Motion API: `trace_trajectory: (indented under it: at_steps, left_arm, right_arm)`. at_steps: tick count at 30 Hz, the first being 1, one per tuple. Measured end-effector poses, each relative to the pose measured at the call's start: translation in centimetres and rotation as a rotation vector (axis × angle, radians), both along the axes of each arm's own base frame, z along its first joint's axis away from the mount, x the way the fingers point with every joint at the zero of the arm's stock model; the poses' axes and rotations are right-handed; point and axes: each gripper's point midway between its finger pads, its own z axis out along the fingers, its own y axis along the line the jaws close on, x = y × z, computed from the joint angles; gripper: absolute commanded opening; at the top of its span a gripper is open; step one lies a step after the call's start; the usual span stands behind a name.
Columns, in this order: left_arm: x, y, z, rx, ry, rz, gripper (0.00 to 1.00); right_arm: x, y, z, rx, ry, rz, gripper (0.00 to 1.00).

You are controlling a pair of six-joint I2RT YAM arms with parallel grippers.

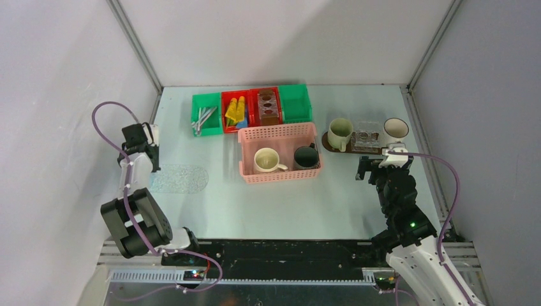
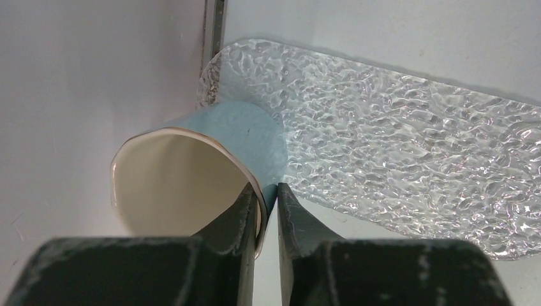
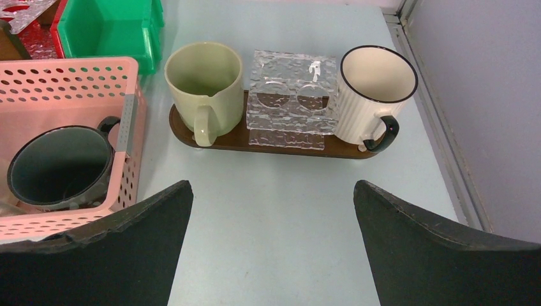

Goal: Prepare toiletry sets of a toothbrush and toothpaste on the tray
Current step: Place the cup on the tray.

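Note:
A mug [image 2: 223, 127], pale blue outside and cream inside, is pinched by its wall in my left gripper [image 2: 266, 189], one finger inside the rim and one outside. It hangs by the left wall, at the end of the clear patterned oblong mat. The dark brown tray [image 3: 223, 141] at the right carries a green mug [image 3: 204, 80], a clear holder [image 3: 292, 99] and a white ribbed mug [image 3: 370, 95]. My right gripper [image 3: 273, 185] stands open just in front of the tray with nothing between its fingers. Silvery brushes [image 1: 204, 117] and yellow tubes [image 1: 233, 111] lie in bins at the back.
A pink basket [image 1: 279, 132] in the middle holds a cream mug [image 1: 266, 159] and a dark mug [image 1: 306, 157]. Green and red bins line the back; one red bin holds another clear holder [image 1: 269, 107]. Walls stand close to both arms.

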Motion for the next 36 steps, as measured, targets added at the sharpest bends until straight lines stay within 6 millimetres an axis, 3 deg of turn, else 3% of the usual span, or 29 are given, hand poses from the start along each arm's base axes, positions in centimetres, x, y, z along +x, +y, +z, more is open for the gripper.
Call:
trace_trajectory:
  at_steps: [14, 20, 23, 28, 32, 36]
  left_arm:
    - [0.3, 0.2, 0.1, 0.009, -0.009, -0.006, 0.34]
    - [0.4, 0.2, 0.1, 0.005, -0.013, -0.008, 0.45]
    - [0.4, 0.1, 0.4, 0.005, -0.025, -0.004, 0.56]
    - [0.5, 0.0, 2.0, 0.02, -0.079, 0.003, 0.72]
    - [0.6, -0.2, 3.5, 0.033, -0.134, 0.013, 0.79]
    - [1.1, -1.6, 6.2, 0.059, -0.227, -0.001, 0.86]
  right_arm:
    - [0.0, 0.1, 0.0, 0.0, 0.0, 0.005, 0.99]
    - [0.0, 0.1, 0.0, 0.0, 0.0, 0.006, 0.99]
    - [0.0, 0.1, 0.0, 0.001, 0.0, 0.008, 1.0]
    - [0.0, 0.2, 0.0, 0.001, 0.0, 0.009, 0.99]
    - [0.0, 0.2, 0.1, 0.002, -0.003, 0.009, 0.99]
    - [-0.1, 0.1, 0.2, 0.005, -0.01, 0.009, 0.99]
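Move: The light-blue cup already stands on the left end of the clear tray. Its middle is about 4 cm left of the left hand, 1 cm ahead and 4 cm below, with the fingers still astride its right-hand wall. The tray's middle lies some 5 cm to the hand's right, level fore and aft and 8 cm below. The toothbrush box is roughly 23 cm ahead and 17 cm right. From the right hand the cup is about 80 cm left, 3 cm ahead and 14 cm lower. The cup's wall is let go by the left fingers, one inside the rim and one outside, which spread from nearly shut to wide open while the hand barely shifts. Then the hand lifts clear of the rim, slowly at first and then faster, about 6 cm straight up with a small drift right and forward at the end, the fingertips tipping up some 15 degrees. ##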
